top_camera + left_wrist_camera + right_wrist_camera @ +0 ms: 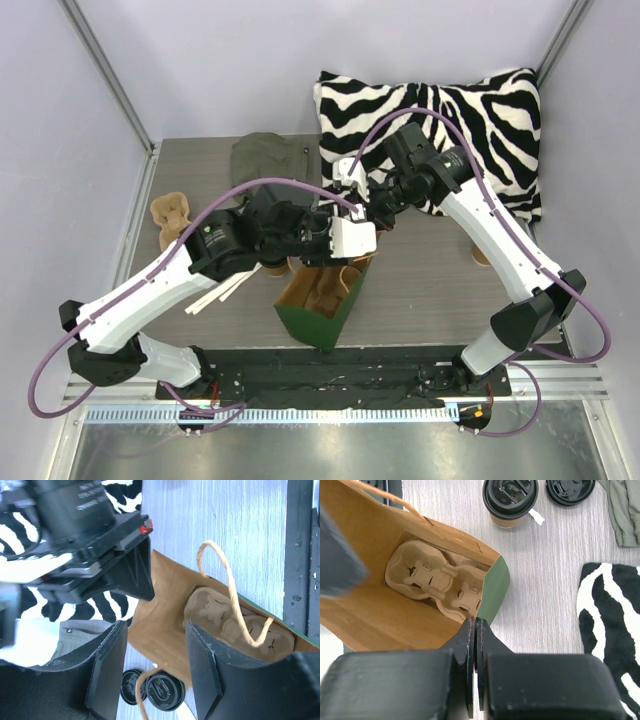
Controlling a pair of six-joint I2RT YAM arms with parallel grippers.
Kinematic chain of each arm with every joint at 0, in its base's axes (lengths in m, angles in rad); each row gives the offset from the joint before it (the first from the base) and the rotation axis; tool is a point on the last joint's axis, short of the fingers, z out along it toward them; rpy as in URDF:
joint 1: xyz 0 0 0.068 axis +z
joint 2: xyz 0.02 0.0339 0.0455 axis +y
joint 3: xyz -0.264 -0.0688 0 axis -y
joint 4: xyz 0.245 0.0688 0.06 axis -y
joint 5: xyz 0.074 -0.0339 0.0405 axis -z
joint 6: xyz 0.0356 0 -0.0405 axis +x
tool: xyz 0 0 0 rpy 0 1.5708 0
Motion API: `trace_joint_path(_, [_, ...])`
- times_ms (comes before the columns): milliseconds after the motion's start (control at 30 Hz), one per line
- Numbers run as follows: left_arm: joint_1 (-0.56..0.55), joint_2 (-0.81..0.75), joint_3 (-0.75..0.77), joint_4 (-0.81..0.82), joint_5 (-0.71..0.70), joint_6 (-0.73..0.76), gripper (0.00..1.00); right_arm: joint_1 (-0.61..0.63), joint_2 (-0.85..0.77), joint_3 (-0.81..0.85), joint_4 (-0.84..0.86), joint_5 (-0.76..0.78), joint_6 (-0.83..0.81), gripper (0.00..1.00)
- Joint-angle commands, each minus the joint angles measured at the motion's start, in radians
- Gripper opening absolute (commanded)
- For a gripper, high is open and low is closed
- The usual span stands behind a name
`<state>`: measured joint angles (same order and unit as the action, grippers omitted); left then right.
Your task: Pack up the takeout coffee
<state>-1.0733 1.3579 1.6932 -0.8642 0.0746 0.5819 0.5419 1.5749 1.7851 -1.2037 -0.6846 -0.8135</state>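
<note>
The takeout coffee [510, 500], a tan cup under a black lid, stands on the table to the left of the bag. In the left wrist view its lid [166, 692] shows low between the fingers. The green bag [330, 318] stands open with a pulp cup tray [437, 582] inside. My right gripper [477, 622] is shut on the bag's green rim [497, 587]. Over the bag's mouth hovers my left gripper [155, 675], open and holding nothing, with the brown inner wall [165, 605] behind the gap. The top view hides part of the cup under the left arm.
A loose black lid [570, 487] lies beside the coffee. A grey-green cloth [270, 155] and a zebra cushion [450, 110] lie at the back. A tan object [170, 215] and white sticks [220, 295] are at the left. The bag's rope handle [225, 580] arches over the tray.
</note>
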Motion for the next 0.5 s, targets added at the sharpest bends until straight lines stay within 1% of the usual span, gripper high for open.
trace_joint_path(0, [0.001, -0.048, 0.074, 0.008, 0.002, -0.048, 0.55, -0.017, -0.058, -0.019, 0.052, 0.01, 0.054, 0.01])
trace_joint_path(33, [0.012, -0.054, 0.1, 0.014, 0.004, -0.065, 0.55, -0.028, -0.064, -0.03, 0.056, 0.016, 0.063, 0.01])
trace_joint_path(100, [0.029, -0.054, 0.137, 0.028, 0.02, -0.148, 0.58, -0.046, -0.07, -0.041, 0.07, 0.013, 0.086, 0.01])
trace_joint_path(133, [0.062, -0.049, 0.181, 0.028, 0.043, -0.177, 0.59, -0.074, -0.075, -0.05, 0.072, 0.001, 0.108, 0.01])
trace_joint_path(167, [0.081, -0.051, 0.197, 0.028, 0.062, -0.245, 0.61, -0.091, -0.076, -0.055, 0.073, -0.018, 0.118, 0.01])
trace_joint_path(200, [0.113, -0.051, 0.218, 0.04, 0.08, -0.273, 0.66, -0.105, -0.078, -0.058, 0.075, -0.023, 0.132, 0.01])
trace_joint_path(267, [0.139, -0.062, 0.226, 0.068, 0.076, -0.338, 0.71, -0.143, -0.084, -0.069, 0.082, -0.029, 0.172, 0.01])
trace_joint_path(300, [0.163, -0.063, 0.223, 0.073, 0.065, -0.358, 0.77, -0.152, -0.087, -0.072, 0.085, -0.027, 0.186, 0.01])
trace_joint_path(367, [0.199, -0.062, 0.218, 0.071, 0.022, -0.408, 0.84, -0.183, -0.096, -0.088, 0.095, -0.02, 0.235, 0.02])
trace_joint_path(433, [0.281, -0.054, 0.206, 0.045, 0.014, -0.445, 0.85, -0.198, -0.107, -0.114, 0.092, -0.018, 0.249, 0.02])
trace_joint_path(467, [0.317, -0.04, 0.197, 0.012, 0.028, -0.47, 0.88, -0.215, -0.124, -0.127, 0.092, -0.018, 0.251, 0.04])
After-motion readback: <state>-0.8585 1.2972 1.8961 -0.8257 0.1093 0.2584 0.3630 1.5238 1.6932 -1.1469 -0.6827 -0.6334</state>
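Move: Below and ahead of the open, empty left hand stands the lidded coffee cup, roughly 9 cm forward, 11 cm left and 29 cm down. A loose black lid lies about 9 cm beyond the cup and 3 cm farther left. From the left hand, the green bag's middle is 2 cm back, 4 cm right and 20 cm below. From the right hand, pinching the bag's rim, that middle is 8 cm back, 10 cm left and 15 cm below, the cup 2 cm forward, 25 cm left and 24 cm below. Rising out from over the bag, the left hand climbs about 11 cm and swings left and somewhat forward towards the coffee's side, its fingers spreading from half to nearly wide open while they tip up towards level and turn counter-clockwise. The right hand keeps its pinch on the far right rim corner and draws it some 5 cm right and a little forward, turning clockwise. ##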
